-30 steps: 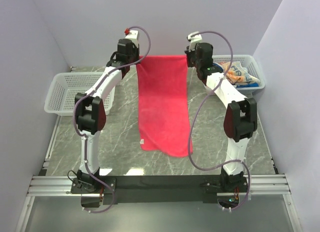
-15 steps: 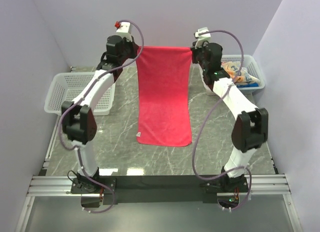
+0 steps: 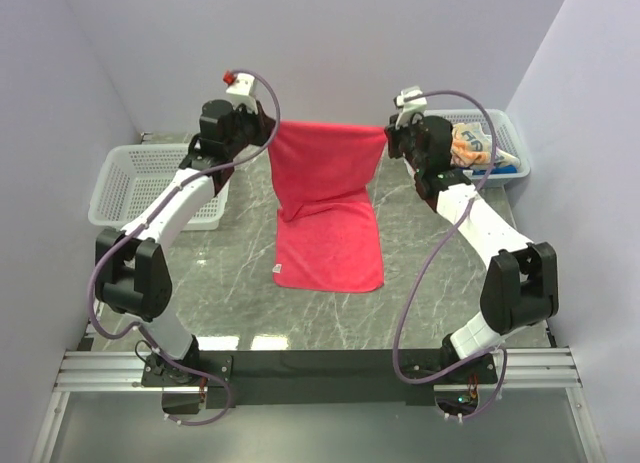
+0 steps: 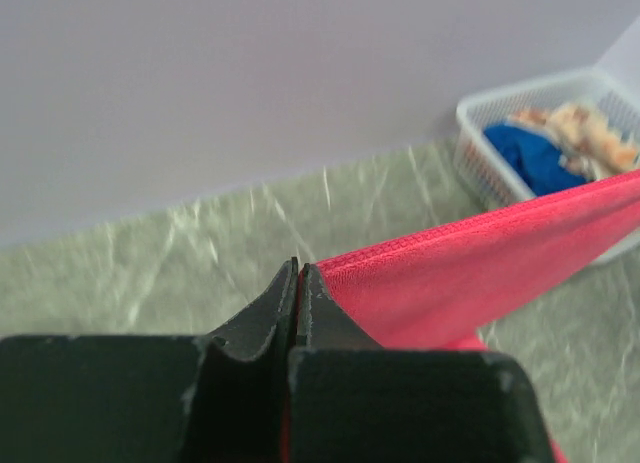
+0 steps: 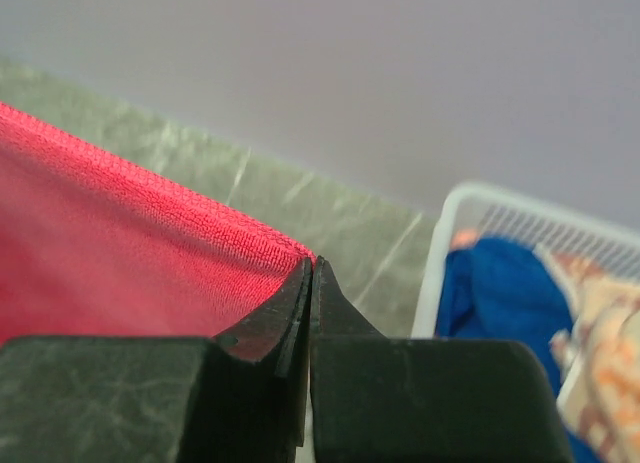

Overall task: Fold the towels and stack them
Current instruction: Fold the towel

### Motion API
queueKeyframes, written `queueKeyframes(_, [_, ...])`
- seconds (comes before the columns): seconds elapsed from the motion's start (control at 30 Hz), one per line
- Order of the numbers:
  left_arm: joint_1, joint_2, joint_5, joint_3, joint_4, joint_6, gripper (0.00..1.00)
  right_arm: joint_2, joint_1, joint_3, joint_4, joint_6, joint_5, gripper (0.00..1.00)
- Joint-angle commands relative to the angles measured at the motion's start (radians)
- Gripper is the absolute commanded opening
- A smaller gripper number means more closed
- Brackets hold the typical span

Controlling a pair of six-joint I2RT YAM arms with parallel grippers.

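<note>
A pink-red towel hangs between my two grippers, its top edge stretched taut and its lower half lying on the table. My left gripper is shut on the towel's left top corner; my right gripper is shut on the right top corner. The near part of the towel lies flat, its front edge toward the arm bases. More towels sit in the right basket: a deep blue one and a printed orange one.
An empty white mesh basket stands at the table's left. The right basket stands at the back right, close behind my right arm. Grey marble tabletop lies bare around the towel. Walls close the back and sides.
Both grippers have come toward the near side and up with the towel's top edge. More of the towel now lies on the table, bending where it meets the surface.
</note>
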State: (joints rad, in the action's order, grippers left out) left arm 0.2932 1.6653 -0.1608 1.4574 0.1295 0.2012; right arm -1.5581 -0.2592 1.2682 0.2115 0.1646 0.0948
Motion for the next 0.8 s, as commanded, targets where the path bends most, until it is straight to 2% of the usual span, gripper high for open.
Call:
queueKeyframes(0.0, [-0.012, -0.022, -0.028, -0.047, 0.015, 0.010, 0.01, 0.044, 0.011, -0.036, -0.011, -0.031, -0.033, 0.00])
queueKeyframes(0.17, [-0.012, 0.008, -0.019, -0.049, 0.006, 0.021, 0.01, 0.040, 0.009, -0.049, -0.037, -0.060, -0.046, 0.00])
queueKeyframes(0.3, [-0.014, 0.082, 0.009, 0.131, -0.060, -0.020, 0.01, 0.004, 0.011, 0.063, -0.034, -0.042, -0.082, 0.00])
queueKeyframes(0.5, [-0.014, 0.217, 0.053, 0.340, -0.030, -0.026, 0.01, -0.120, 0.012, 0.213, 0.040, 0.016, -0.178, 0.00])
queueKeyframes(0.77, [-0.052, 0.407, 0.083, 0.491, -0.011, 0.013, 0.01, -0.341, 0.017, 0.408, 0.097, 0.082, -0.199, 0.00])
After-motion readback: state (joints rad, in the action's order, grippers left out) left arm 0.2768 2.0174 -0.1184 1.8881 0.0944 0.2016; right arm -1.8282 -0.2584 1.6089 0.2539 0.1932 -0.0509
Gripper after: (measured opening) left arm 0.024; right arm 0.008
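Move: Each of my hands already grips a top corner of the raised red towel. From my left hand, the towel's lower part on the table lies about 23 cm back, 12 cm right and 25 cm down; the empty basket is some 28 cm left and 6 cm back. From my right hand, that lower part is about 22 cm back and 11 cm left, equally low; the full basket stands roughly 22 cm right and 6 cm ahead. Keeping both corners pinched, I first dip the towel's top edge about 4.5 cm with both hands, tipping the wrists slightly down. Then I swing both hands up and forward towards the back wall, some 10 cm, away from the towel's lower part, my right hand rising higher and tilting up some 15 degrees, and both sinking slightly at the finish. ##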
